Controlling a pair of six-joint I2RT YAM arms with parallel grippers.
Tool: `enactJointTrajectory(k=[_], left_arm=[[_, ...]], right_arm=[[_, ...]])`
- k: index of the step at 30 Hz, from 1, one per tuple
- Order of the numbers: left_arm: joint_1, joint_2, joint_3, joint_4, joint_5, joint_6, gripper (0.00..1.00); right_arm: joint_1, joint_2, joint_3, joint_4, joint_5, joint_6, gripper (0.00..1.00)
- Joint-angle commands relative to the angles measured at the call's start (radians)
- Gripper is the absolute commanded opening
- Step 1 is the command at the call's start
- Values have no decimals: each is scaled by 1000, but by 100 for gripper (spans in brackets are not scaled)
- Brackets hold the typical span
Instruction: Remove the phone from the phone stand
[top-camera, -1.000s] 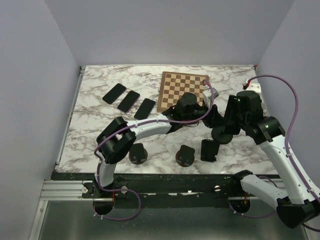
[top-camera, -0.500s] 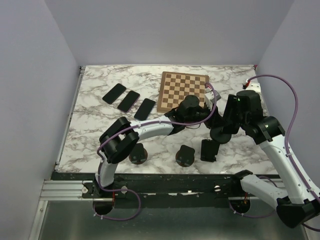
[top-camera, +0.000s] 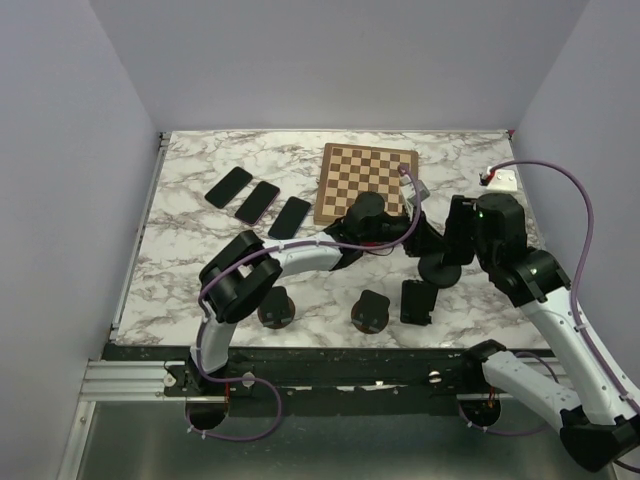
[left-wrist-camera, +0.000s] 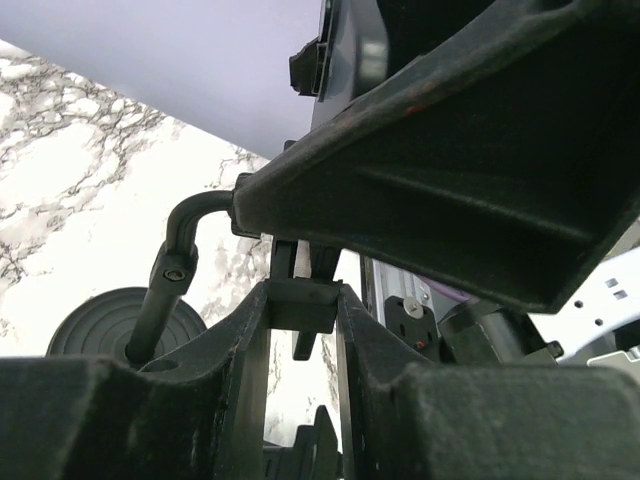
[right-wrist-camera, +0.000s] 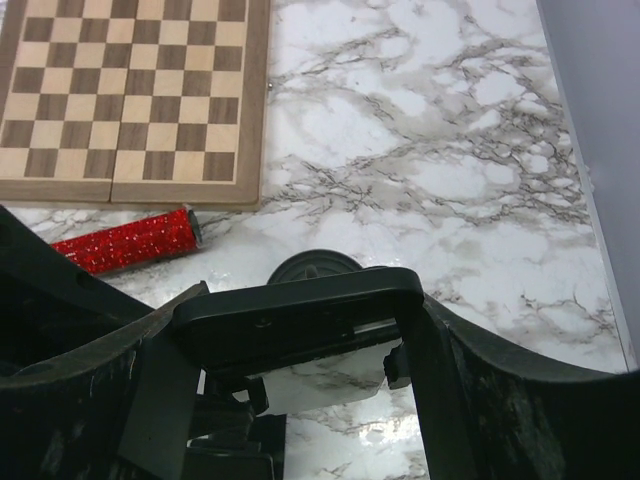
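In the right wrist view my right gripper (right-wrist-camera: 305, 300) is shut on a black phone (right-wrist-camera: 290, 318), held edge-on across the fingers above the round base of the phone stand (right-wrist-camera: 318, 266). In the left wrist view my left gripper (left-wrist-camera: 300, 300) is shut on the stand's upper bracket (left-wrist-camera: 300, 312), with its bent stem (left-wrist-camera: 165, 285) and base (left-wrist-camera: 120, 322) at lower left. In the top view both grippers, left (top-camera: 420, 237) and right (top-camera: 452, 240), meet above the stand base (top-camera: 440, 270). Whether the phone still sits in the cradle is hidden.
A chessboard (top-camera: 365, 183) lies behind the grippers, with a red glitter cylinder (right-wrist-camera: 125, 240) in front of it. Three phones (top-camera: 258, 202) lie flat at the left. Near the front edge stand three bare stands (top-camera: 276, 308) (top-camera: 370, 312).
Both wrists have shifted a little to the left and toward the near edge, keeping their hold. The stand base has barely moved.
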Motion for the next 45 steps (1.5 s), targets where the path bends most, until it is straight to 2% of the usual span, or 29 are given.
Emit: enactJointTrajectory(k=[1, 5, 15, 29, 36, 41, 45], left_arm=[[62, -4, -31, 198, 199, -115, 0], [64, -2, -8, 155, 240, -85, 0], [72, 85, 92, 146, 413, -122, 0], [83, 118, 156, 71, 443, -67, 0], [77, 102, 170, -20, 335, -27, 0], [51, 58, 96, -21, 187, -11, 0], [24, 19, 35, -9, 86, -14, 0]], right_arm=[[-24, -42, -29, 20, 188, -155, 1], [-24, -50, -43, 49, 163, -196, 1], [-24, -110, -71, 112, -53, -324, 1], [-24, -133, 6, 21, -315, -342, 1], [-25, -166, 9, 46, -371, -272, 1], [-24, -210, 49, 89, -390, -79, 0], [-24, -200, 152, 46, -424, 80, 0]])
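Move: The right hand already grips the phone by its edges; the stand's clamp lies about 5 cm to its left, level fore and aft and some 3 cm lower. The stand's round base is about 5 cm ahead, 2 left and 17 below, and the empty phone stand about 3 cm back, 11 left and 12 below. The left hand already holds that clamp, whose middle is about 2 cm to its right. The left hand keeps holding the clamp while the right twists the phone off, about 7 cm up, left and back. ##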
